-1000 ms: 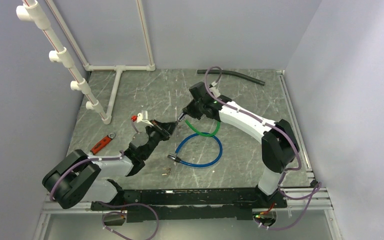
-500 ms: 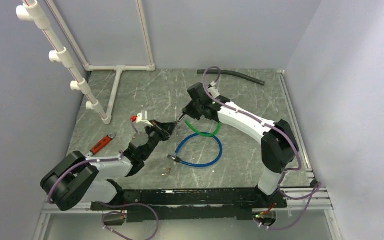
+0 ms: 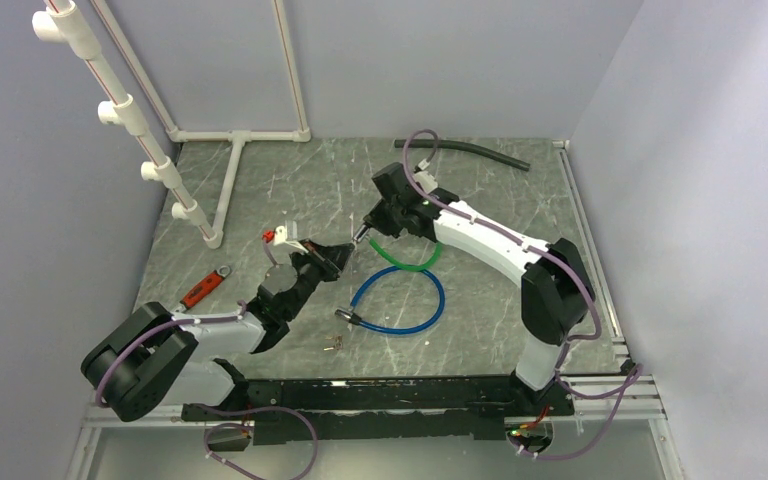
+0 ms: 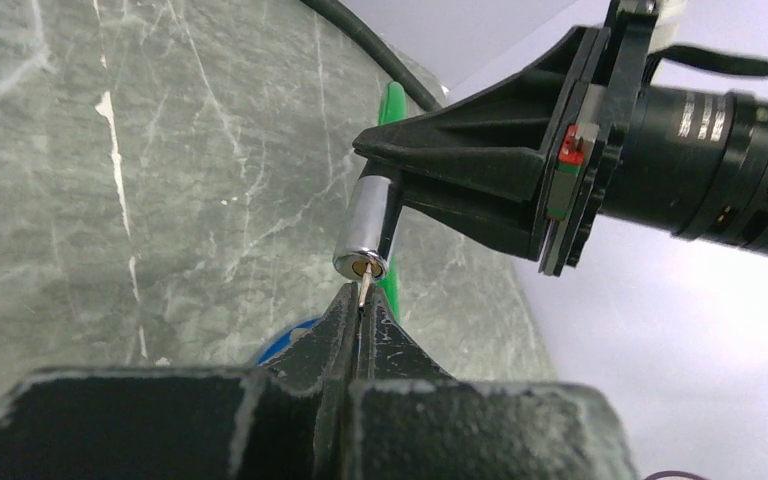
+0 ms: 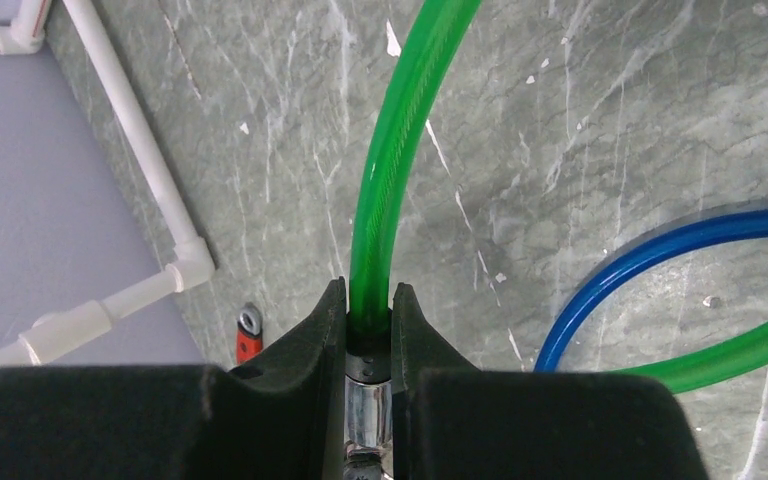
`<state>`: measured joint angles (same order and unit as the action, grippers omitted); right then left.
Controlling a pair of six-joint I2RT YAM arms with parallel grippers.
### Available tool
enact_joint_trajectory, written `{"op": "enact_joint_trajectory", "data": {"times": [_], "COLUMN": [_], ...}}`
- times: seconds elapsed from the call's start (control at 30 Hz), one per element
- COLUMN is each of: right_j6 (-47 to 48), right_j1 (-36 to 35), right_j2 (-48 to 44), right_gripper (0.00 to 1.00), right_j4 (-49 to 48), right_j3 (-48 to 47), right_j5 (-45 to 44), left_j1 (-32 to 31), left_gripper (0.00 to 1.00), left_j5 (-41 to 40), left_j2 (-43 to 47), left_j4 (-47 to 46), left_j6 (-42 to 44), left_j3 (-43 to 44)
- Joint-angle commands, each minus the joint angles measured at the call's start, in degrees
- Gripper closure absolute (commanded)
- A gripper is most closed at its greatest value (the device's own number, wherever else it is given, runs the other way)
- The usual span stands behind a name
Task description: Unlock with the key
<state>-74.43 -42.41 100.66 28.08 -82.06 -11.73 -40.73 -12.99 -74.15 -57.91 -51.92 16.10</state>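
Note:
A thin brass key (image 4: 363, 290) is pinched in my left gripper (image 4: 360, 305), which is shut on it, and its tip sits at the keyhole of a silver lock cylinder (image 4: 367, 228). My right gripper (image 5: 368, 300) is shut on that lock cylinder (image 5: 368, 415), where the green cable (image 5: 400, 130) enters it. In the top view the left gripper (image 3: 345, 250) and right gripper (image 3: 363, 232) meet tip to tip above the table's middle. How deep the key sits in the keyhole cannot be seen.
A blue cable loop (image 3: 400, 300) lies beside the green cable (image 3: 410, 265). A red-handled tool (image 3: 203, 288) lies at the left, a white pipe frame (image 3: 230, 185) at the back left and a black hose (image 3: 470, 150) at the back. Small metal bits (image 3: 335, 343) lie near the front.
The right arm has edged slightly left toward the left gripper. Both grips are unchanged.

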Motion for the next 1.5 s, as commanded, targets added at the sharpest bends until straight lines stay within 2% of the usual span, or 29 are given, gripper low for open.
{"op": "enact_joint_trajectory", "data": {"times": [0.0, 0.07, 0.37, 0.43, 0.57, 0.77, 0.97, 1.17, 1.37, 1.47], "right_j6": [2.0, 2.1, 1.3, 0.9, 1.5, 3.5, 7.7, 10.4, 13.6, 14.1], "right_j1": [-2.2, -2.2, -2.3, -2.3, -2.3, -2.3, -2.8, -2.8, -2.5, -2.5], "right_j2": [0.7, 1.5, 6.3, 7.6, 10.5, 12.8, 18.1, 18.5, 18.4, 17.8], "right_gripper": [1.0, 1.0, 1.0, 1.0, 1.0, 1.0, 1.0, 1.0, 1.0, 1.0], "right_j4": [3.6, 6.1, 16.1, 18.8, 26.5, 30.2, 38.7, 38.9, 39.5, 38.8], "right_j3": [-7.0, -8.6, -16.5, -19.1, -25.7, -30.2, -40.5, -40.7, -40.6, -39.0], "right_j5": [3.8, 3.3, 2.8, 2.1, 0.2, -0.5, -3.9, -3.4, -4.2, -4.5], "left_j1": [0.0, 0.0, -0.9, -1.6, -3.8, -9.8, -17.3, -26.0, -32.1, -32.6], "left_gripper": [1.0, 1.0, 1.0, 1.0, 1.0, 1.0, 1.0, 1.0, 1.0, 1.0], "left_j5": [-1.4, -2.3, -1.4, -2.2, -5.8, -11.6, -22.1, -32.9, -41.4, -42.8], "left_j2": [0.2, 1.3, 3.2, 4.2, 5.6, 5.1, 0.2, -10.2, -28.1, -33.9], "left_j4": [1.7, 4.5, 3.5, 6.0, 10.3, 14.2, 13.5, 1.9, -28.6, -31.1], "left_j6": [8.8, 11.9, 26.5, 30.3, 38.0, 49.7, 67.4, 91.1, 121.3, 125.8], "left_j3": [1.6, 2.0, 1.7, 2.6, 4.7, 7.5, 11.0, 13.0, 14.4, 16.5]}}
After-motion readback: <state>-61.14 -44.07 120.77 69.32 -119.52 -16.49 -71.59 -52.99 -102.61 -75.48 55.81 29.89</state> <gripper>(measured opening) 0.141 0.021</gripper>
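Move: The key pinched in the left fingers is already in the face of the green cable's lock, whose middle lies about 3 cm ahead, 2 cm right and 1 cm above that hand. From the left hand, the blue lock lies some 7 cm back, 1 cm left and 16 cm down, and the loose keys 14 cm back, 4 cm left and as low. The right hand holds the green lock, its middle roughly 2 cm back, 2 cm left and 1 cm below. The left hand keeps its pinch on the key in the green lock and rolls clockwise about its own pointing direction, as seen from behind the hand, by some 105 degrees, first almost in place, then also sweeping about 5 cm to the right, with a smaller sink and draw back. The right hand keeps the lock gripped against this turn, drifting slightly left and then back to the right, and tilts about 30 degrees so that its fingertips swing rightward and point more steeply down. ##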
